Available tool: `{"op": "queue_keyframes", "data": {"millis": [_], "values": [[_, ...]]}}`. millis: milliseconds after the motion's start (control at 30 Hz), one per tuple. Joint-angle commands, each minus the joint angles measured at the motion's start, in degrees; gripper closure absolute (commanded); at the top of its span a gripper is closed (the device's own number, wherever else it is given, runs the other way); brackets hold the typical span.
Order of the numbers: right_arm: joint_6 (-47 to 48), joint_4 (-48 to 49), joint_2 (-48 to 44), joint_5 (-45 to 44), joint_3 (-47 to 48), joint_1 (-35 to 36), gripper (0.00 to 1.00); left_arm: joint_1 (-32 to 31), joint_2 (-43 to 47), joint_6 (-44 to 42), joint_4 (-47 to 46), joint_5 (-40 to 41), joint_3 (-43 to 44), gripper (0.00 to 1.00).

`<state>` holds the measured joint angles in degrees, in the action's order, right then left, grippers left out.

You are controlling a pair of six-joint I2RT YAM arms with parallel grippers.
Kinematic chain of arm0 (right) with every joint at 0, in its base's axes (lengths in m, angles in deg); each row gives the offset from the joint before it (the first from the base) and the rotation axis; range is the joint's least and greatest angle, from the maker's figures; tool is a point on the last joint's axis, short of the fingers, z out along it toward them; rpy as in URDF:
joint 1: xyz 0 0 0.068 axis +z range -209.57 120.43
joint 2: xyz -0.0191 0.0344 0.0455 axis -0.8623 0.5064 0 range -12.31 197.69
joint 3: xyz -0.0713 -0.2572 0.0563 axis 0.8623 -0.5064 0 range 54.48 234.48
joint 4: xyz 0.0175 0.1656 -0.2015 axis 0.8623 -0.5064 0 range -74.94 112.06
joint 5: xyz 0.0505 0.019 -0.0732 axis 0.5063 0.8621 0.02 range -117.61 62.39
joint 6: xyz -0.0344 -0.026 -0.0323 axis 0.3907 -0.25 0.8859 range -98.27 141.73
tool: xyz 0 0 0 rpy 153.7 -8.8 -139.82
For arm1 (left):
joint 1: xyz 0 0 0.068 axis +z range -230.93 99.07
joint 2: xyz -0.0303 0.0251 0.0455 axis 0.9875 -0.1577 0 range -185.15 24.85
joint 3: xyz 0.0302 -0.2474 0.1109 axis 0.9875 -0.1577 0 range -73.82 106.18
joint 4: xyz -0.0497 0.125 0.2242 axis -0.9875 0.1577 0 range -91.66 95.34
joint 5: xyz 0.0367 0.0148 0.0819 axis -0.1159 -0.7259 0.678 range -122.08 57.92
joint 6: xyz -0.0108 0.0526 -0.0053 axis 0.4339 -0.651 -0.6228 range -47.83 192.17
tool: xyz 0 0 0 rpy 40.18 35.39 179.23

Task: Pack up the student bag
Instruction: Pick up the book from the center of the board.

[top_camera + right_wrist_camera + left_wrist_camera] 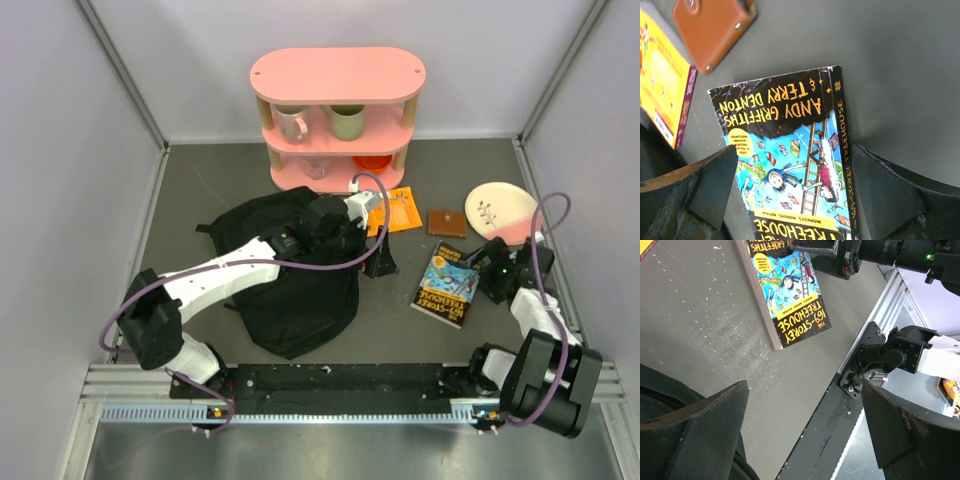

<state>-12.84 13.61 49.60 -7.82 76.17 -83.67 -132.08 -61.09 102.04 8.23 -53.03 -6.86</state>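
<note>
The student bag (290, 285), black and floppy, lies crumpled on the dark table left of centre; a corner of the bag (660, 395) shows in the left wrist view. My left gripper (381, 264) reaches over the bag's right edge and stands open (805, 410) above bare table, holding nothing. A colourful treehouse paperback (446, 286) lies flat to the right. My right gripper (488, 258) hangs low over the paperback's (795, 160) far end, open (795, 185), one finger (890, 195) beside the spine and the other at the opposite edge.
An orange booklet (396, 210), a brown wallet (447, 222) and a pale plate (500, 210) lie behind the book. A pink shelf (338, 75) with two mugs stands at the back. Grey walls enclose the table; a black rail (340, 380) runs along the near edge.
</note>
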Motion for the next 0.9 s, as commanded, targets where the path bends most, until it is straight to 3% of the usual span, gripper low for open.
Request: {"op": "queue_keyframes", "data": {"millis": [0, 167, 467, 867], "values": [[1.52, -7.2, 4.18, 2.61, -1.22, 5.98, 0.05, -0.26, -2.48, -0.95, -3.38, 1.35, 2.39, 0.01], [0.47, -5.27, 5.77, 4.99, -1.39, 10.21, 0.05, -0.35, -9.06, 1.77, -5.58, -0.14, 3.96, 0.02], [1.17, -5.61, 3.04, 10.35, -1.74, 10.47, 0.05, -3.33, -20.4, 5.37, -7.25, 0.82, 8.8, 0.02], [0.47, -6.23, 0.41, 10.0, -3.94, 10.48, 0.05, -3.42, -27.62, 6.87, -7.61, 4.25, 9.59, 0.04]]}}
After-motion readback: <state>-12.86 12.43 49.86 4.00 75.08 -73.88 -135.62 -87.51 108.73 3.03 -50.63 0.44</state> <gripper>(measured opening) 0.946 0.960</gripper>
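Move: The right hand is already low at the book's spine side, one finger over the cover and the other beside the spine; the book's middle is about 6 cm to its left, 4 cm back and 3 cm lower. From this hand the wallet lies roughly 13 cm ahead and 6 cm left, the plate 16 cm ahead and 11 cm right. From the left hand the book is some 20 cm right, level fore and aft, and 20 cm below; the orange book is about 20 cm straight ahead, equally low. With its outer finger against the spine, the right hand keeps pushing the book to the left across the table, about 8 cm and slowing towards the end, while it turns counter-clockwise some 15 degrees, its left side rises a little and its fingers stay wide open. The left hand, also open, sinks about 14 cm and swings some 6 cm to the right towards the book's left edge, its wrist tipping further down, and ends above that edge, not yet seen to touch. ##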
